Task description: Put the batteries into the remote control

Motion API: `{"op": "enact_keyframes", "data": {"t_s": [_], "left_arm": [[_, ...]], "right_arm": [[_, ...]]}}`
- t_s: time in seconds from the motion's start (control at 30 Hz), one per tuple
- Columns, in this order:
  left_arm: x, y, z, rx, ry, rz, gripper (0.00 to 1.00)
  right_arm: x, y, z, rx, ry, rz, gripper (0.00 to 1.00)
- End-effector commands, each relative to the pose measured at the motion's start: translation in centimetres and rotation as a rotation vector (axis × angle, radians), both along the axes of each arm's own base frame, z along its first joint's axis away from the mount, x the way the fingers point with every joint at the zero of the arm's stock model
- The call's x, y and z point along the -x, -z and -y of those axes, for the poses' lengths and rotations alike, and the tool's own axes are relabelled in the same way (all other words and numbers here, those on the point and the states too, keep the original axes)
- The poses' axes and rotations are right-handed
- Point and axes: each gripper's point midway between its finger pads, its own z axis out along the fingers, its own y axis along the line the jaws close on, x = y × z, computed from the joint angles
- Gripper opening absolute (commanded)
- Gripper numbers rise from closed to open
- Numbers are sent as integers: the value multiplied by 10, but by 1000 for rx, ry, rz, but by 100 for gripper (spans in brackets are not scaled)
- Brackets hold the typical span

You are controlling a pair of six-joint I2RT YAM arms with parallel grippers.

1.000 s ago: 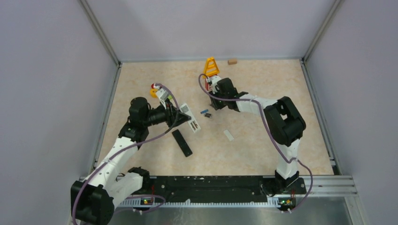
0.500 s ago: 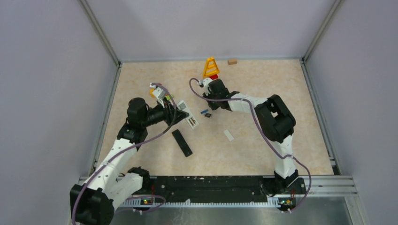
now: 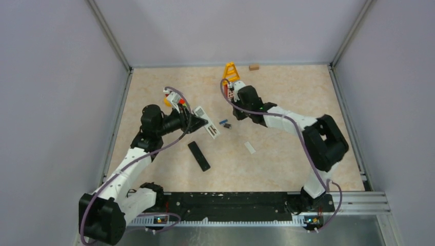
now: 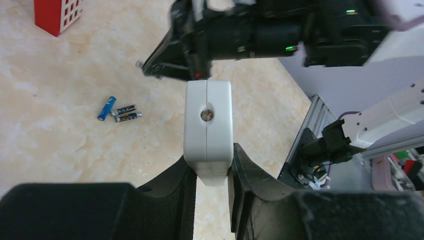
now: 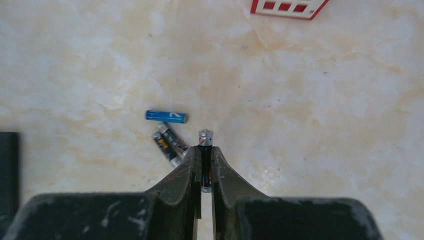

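Note:
My left gripper [image 4: 210, 161] is shut on one end of the white remote control [image 4: 207, 115], which it holds off the table [image 3: 287, 97]; the remote [image 3: 206, 123] also shows in the top view. My right gripper [image 5: 205, 151] is shut on one dark battery [image 5: 205, 136], whose silvery plus end pokes out past the fingertips. On the table just left of it lie a blue battery [image 5: 166, 116] and two dark ones [image 5: 169, 142] side by side. The same loose batteries [image 3: 224, 123] sit between the two arms.
A black flat cover [image 3: 199, 156] lies near the left arm, and a small white strip [image 3: 249, 147] lies to its right. An orange triangular toy [image 3: 231, 72], a red block [image 4: 57, 15] and a small wooden block [image 3: 253, 66] stand toward the back.
My right gripper has closed on a dark battery beside the loose ones while its arm shifted. The left arm moved slightly, still holding the remote.

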Motion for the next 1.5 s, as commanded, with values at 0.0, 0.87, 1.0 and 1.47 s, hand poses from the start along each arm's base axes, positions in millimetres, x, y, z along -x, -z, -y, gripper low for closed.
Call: {"op": "enact_keyframes", "data": {"t_s": [0.0,0.87,1.0,1.47], "left_arm": [[-7,-17,12,114,47,-36,0],[-2,-75,26,383,132,-138,0],[0,-84,26,422,141,-133,0],[-2,-98,23,474,114,-119,0]], "right_arm": [[20,-126,-13,-334,14,147,4],[157,-229,-62,-619,-394,259,6],[159,-228,-63,-625,-395,248,6],[161,-216,-64,-603,-398,230,11]]}}
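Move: The right hand already holds a battery; the open battery compartment of the remote, which the left hand grips, lies about 17 cm back, 10 cm left and 13 cm above. The blue battery is 6 cm left and 1 cm back, the two loose batteries 4 cm left and 4 cm back, both 4 cm below. From the left hand, the battery in the right fingers lies some 13 cm ahead, 14 cm right and 16 cm below. Right carries its battery up some 22 cm and back to the compartment; left raises and tilts the remote. ##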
